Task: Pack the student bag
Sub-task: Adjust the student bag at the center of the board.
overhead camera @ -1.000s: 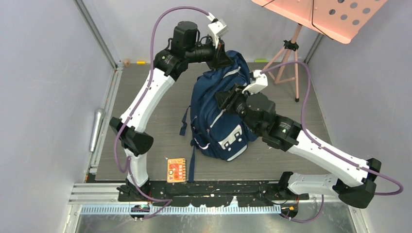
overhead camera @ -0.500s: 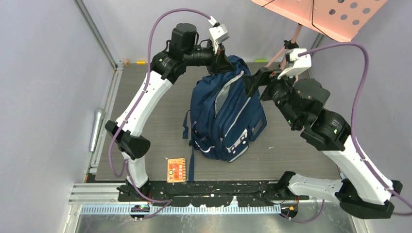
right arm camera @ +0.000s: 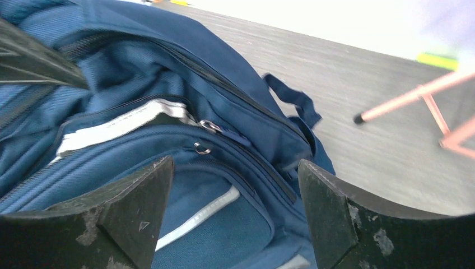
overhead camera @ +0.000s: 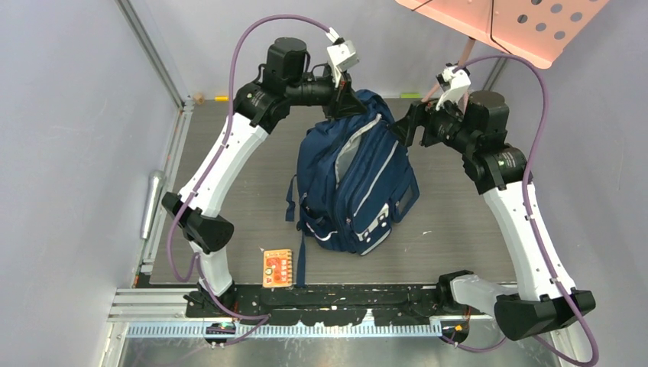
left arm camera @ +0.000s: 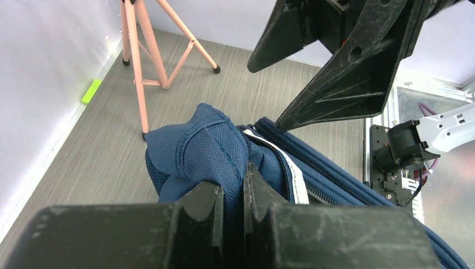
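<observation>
The student bag (overhead camera: 355,187) stands upright in the middle of the grey mat, navy blue with pale stripes and a partly open top zip. My left gripper (overhead camera: 345,98) is shut on a fold of fabric at the bag's top rear; in the left wrist view the navy cloth (left arm camera: 210,151) is pinched between the jaws of the left gripper (left arm camera: 234,190). My right gripper (overhead camera: 403,126) hovers open just off the bag's top right edge, holding nothing. Below the right gripper (right arm camera: 235,185) in its wrist view lie the bag's front pocket (right arm camera: 224,224) and zip pulls (right arm camera: 208,126).
A small orange card (overhead camera: 277,267) lies on the mat near the front edge, left of the bag's strap. A pink music stand's legs (overhead camera: 451,99) stand at the back right, its desk (overhead camera: 504,23) overhanging. Grey walls close in on both sides.
My right gripper has opened, moved off the bag's front and swung back and right to the bag's top edge. The bag now sits more upright. The left gripper keeps its hold.
</observation>
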Available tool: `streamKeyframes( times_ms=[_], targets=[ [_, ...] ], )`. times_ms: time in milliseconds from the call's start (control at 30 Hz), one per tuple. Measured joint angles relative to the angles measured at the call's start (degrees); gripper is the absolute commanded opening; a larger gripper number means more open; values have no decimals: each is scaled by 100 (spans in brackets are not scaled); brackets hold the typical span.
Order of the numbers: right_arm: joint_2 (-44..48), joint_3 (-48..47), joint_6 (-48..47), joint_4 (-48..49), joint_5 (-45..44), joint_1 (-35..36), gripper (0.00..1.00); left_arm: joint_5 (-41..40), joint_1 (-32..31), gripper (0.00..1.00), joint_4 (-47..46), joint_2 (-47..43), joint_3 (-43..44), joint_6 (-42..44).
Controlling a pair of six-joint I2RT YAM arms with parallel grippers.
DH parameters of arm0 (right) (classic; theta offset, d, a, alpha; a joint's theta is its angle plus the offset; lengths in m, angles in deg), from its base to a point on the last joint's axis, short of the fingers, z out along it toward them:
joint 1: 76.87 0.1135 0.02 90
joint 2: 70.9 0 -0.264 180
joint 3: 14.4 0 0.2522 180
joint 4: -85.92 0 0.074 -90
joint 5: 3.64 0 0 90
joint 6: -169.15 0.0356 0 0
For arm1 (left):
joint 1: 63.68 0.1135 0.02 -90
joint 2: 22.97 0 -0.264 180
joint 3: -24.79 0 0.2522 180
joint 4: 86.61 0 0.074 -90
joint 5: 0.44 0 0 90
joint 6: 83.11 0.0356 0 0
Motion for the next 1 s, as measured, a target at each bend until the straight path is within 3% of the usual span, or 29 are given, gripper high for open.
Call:
streamKeyframes(
  times_ms=[267,600,700,933,1000],
  targets=[
    [-680,-487,-999,328,2015,-424,86,87,-2,0,170,-52,2,197],
    [-1392,-981,-2297,374,3294,-483,84,149,0,0,573,-63,186,439],
    [-1690,-1261,-2509,278,3648,-483,67,142,2,0,734,-63,269,520],
    [-1993,-1423,-2450,354,4194,-483,50,127,-9,0,955,-7,444,549],
    [-1982,-1410,-2347,509,4236,-483,29,127,-26,0,979,13,481,549]
  ],
)
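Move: The student bag's upper rim, beside its zip, lies about 4 cm ahead of the open right hand, 8 cm left and 2 cm lower. The bag's gripped top is some 6 cm ahead and 12 cm left of that hand; the bag's middle is 16 cm back, 12 cm left and 20 cm down. From the left hand, still pinching the top, the rim is about 5 cm right, 2 cm back and 3 cm below. Right hand swings about 7 cm left and forward to the bag's rim, turning 40 degrees counter-clockwise, fingers half closing. ##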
